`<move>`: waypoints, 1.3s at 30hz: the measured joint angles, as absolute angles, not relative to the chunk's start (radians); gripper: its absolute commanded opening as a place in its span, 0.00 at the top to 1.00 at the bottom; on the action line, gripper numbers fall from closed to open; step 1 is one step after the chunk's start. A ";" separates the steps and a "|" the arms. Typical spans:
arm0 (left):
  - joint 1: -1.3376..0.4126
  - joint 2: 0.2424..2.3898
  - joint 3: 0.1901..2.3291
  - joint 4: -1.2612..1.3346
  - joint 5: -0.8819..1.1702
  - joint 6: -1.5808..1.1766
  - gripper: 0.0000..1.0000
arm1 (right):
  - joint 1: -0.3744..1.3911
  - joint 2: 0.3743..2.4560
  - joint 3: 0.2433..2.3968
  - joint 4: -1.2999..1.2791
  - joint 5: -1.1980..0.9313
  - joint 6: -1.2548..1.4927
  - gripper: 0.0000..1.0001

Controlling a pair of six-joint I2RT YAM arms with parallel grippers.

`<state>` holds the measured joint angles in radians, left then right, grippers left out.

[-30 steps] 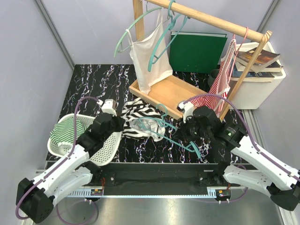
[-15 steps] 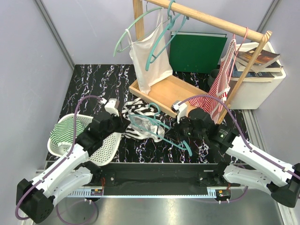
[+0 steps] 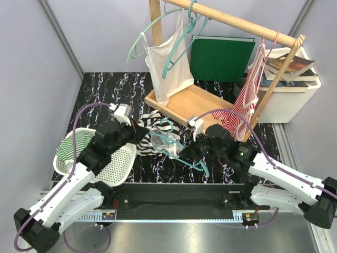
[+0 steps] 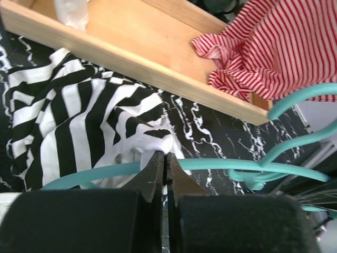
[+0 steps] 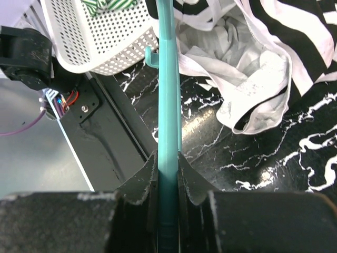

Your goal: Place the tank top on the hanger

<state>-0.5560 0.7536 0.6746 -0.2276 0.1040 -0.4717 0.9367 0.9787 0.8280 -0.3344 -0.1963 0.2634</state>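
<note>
The black-and-white striped tank top (image 3: 158, 130) lies crumpled on the dark marbled table in front of the wooden rack base. My left gripper (image 3: 141, 135) is at its left edge. In the left wrist view that gripper (image 4: 165, 158) is shut, pinching a white hem fold of the tank top (image 4: 79, 116). My right gripper (image 3: 192, 152) is shut on the straight bar of a teal hanger (image 3: 176, 146), which reaches left over the cloth. The right wrist view shows this gripper (image 5: 168, 158) clamped on the hanger (image 5: 169, 95), with the tank top (image 5: 247, 63) beyond it. The hanger's bar (image 4: 221, 164) passes just behind the left jaws.
A wooden rack (image 3: 237, 22) stands at the back with a plain white top (image 3: 168, 68), spare teal hangers and a red-striped garment (image 3: 247, 100). Its base tray (image 3: 189, 103) borders the tank top. A white basket (image 3: 113, 166) sits left; a green binder (image 3: 221, 58) and books (image 3: 289, 68) stand behind.
My right gripper has carried the teal hanger leftward, over the tank top. The left gripper has shifted slightly up and right, still pinching the hem.
</note>
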 measured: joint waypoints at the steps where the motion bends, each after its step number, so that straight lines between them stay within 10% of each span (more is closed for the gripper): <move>1: -0.556 0.756 0.680 -0.226 0.112 -0.472 1.00 | 0.938 0.979 0.826 -0.327 -0.196 0.265 1.00; 11: -0.625 0.814 0.764 -0.191 0.306 -0.473 0.98 | 0.941 0.993 0.817 -0.260 -0.201 0.265 1.00; 16: -0.633 0.798 0.765 -0.233 0.330 -0.427 0.33 | 0.941 0.989 0.817 -0.252 -0.212 0.263 1.00; 21: -0.633 0.666 0.736 -0.319 0.237 -0.393 0.04 | 0.942 0.983 0.817 -0.253 -0.235 0.256 1.00; 39: -0.633 0.592 0.818 -0.523 0.362 -0.151 0.08 | 0.942 0.956 0.862 -0.349 -0.435 0.147 1.00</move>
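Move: The left fingers hold the tank top's edge; the hanger's left shoulder is right at them, about 1 cm ahead and 1 cm lower. The tank top's body is some 2 cm ahead, 3 cm right and 10 cm below; the wooden tray 12 cm ahead and 15 cm right, the basket 22 cm left and 7 cm back. From the right hand, gripping the hanger, that shoulder is roughly 8 cm ahead, 15 cm left. Left hand draws the edge 5 cm left, lets go, returns right and back; right hand draws the hanger back. ##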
